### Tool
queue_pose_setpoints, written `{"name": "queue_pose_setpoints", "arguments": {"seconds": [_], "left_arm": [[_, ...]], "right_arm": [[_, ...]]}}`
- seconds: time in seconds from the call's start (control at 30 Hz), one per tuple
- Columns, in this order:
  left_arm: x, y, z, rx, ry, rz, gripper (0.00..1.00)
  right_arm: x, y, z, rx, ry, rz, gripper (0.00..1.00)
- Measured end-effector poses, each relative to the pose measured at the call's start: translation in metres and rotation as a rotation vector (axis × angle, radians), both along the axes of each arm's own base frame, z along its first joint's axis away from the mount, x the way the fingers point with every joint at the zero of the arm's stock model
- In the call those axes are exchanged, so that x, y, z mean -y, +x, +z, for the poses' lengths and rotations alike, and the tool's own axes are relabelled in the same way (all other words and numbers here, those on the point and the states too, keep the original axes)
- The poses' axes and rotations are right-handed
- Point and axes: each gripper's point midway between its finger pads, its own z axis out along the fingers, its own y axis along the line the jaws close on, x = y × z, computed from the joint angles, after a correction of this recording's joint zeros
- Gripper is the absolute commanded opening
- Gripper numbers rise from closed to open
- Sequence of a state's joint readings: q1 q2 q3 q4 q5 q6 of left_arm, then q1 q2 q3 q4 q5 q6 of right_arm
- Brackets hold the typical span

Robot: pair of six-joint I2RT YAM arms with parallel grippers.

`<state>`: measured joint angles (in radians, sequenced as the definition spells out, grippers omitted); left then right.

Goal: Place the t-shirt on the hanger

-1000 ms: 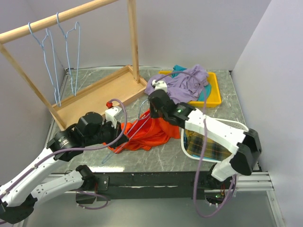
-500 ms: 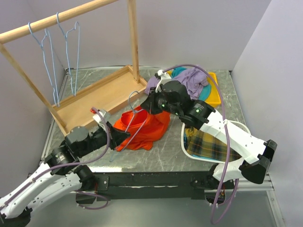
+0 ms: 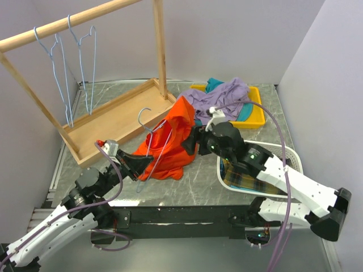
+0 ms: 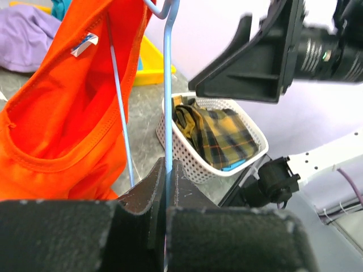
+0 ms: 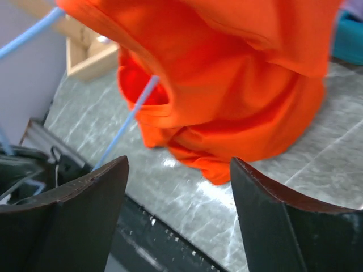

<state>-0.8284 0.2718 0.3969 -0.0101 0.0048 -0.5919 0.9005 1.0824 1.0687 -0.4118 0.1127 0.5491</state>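
Note:
The orange t-shirt [image 3: 172,139] hangs draped over the light-blue wire hanger [image 3: 148,131], which stands upright above the table with its hook at the top. My left gripper [image 3: 136,169] is shut on one of the hanger's shoulder wires; in the left wrist view the wire runs up from between the closed fingertips [image 4: 168,169], with the t-shirt [image 4: 62,113] to its left. My right gripper [image 3: 190,144] is open just right of the shirt. In the right wrist view its fingers [image 5: 178,164] stand wide apart and empty, the t-shirt [image 5: 227,85] ahead of them, apart.
A wooden rack [image 3: 74,20] at the back left carries two more blue hangers [image 3: 79,54] over its wooden base tray [image 3: 122,110]. A yellow tray [image 3: 258,113] holds a lavender garment [image 3: 221,99]. A white basket [image 3: 289,156] with yellow plaid cloth [image 3: 252,178] sits at the right.
My right gripper has opened, let go of the shirt and drawn back to the right. The left arm has turned the hanger, with the shirt hanging on it.

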Motion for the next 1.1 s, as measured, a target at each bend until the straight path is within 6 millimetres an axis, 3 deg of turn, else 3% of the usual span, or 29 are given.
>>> {"name": "queue_pose_setpoints", "arguments": {"seconds": [0.13, 0.27, 0.43, 0.53, 0.57, 0.63, 0.67, 0.77, 0.83, 0.87, 1.1], "left_arm": [[0.000, 0.002, 0.000, 0.009, -0.011, 0.008, 0.01], [-0.002, 0.001, 0.003, 0.022, -0.021, 0.012, 0.01], [-0.003, 0.001, 0.005, 0.027, -0.024, 0.015, 0.01], [-0.003, 0.001, 0.005, 0.029, -0.022, 0.015, 0.01], [-0.003, 0.001, 0.005, 0.028, -0.022, 0.016, 0.01], [-0.005, 0.001, 0.005, 0.029, -0.023, 0.021, 0.01], [-0.005, 0.001, 0.005, 0.031, -0.024, 0.023, 0.01], [-0.008, 0.001, 0.006, 0.034, -0.020, 0.031, 0.01], [-0.008, 0.001, 0.007, 0.036, -0.013, 0.033, 0.01], [-0.009, 0.000, 0.007, 0.037, -0.009, 0.033, 0.01], [-0.004, 0.005, 0.000, 0.018, 0.025, 0.036, 0.01]], "right_arm": [[0.026, 0.016, -0.019, 0.000, 0.034, -0.110, 0.80], [0.056, 0.058, -0.057, -0.064, 0.028, -0.259, 0.82], [0.040, 0.085, -0.093, -0.129, 0.012, -0.262, 0.81], [0.032, 0.095, -0.104, -0.147, 0.007, -0.264, 0.70], [0.030, 0.100, -0.106, -0.145, 0.011, -0.271, 0.61], [0.029, 0.110, -0.103, -0.134, 0.033, -0.291, 0.49], [0.031, 0.114, -0.102, -0.130, 0.043, -0.304, 0.34], [0.041, 0.130, -0.095, -0.104, 0.076, -0.357, 0.14], [0.050, 0.140, -0.087, -0.087, 0.087, -0.391, 0.06], [0.053, 0.146, -0.081, -0.076, 0.096, -0.405, 0.03], [0.064, 0.192, -0.013, 0.039, 0.152, -0.461, 0.02]]}}
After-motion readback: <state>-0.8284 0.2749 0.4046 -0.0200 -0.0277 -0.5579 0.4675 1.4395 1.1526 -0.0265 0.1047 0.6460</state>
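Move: With the right gripper open in the air, the t-shirt's far right edge lies about 14 cm ahead of it, 4 cm to its right and 8 cm lower. The hanger, pinched in the left fingers and partly inside the neck opening, is roughly 12 cm left and 3 cm ahead of the right gripper, level with it; the purple cloth is some 32 cm ahead, 13 cm right and 20 cm down. From the left gripper that shirt edge is about 18 cm ahead, 18 cm right and 8 cm down. Swing the right gripper forward and down about 10 cm each, drifting right, past the open side of the t-shirt to its far right edge. Shut the fingers on the cloth there, then carry it up and farther forward some 9 cm, turning the hand clockwise about 25 degrees in all. Keep the left gripper still, holding the hanger. ##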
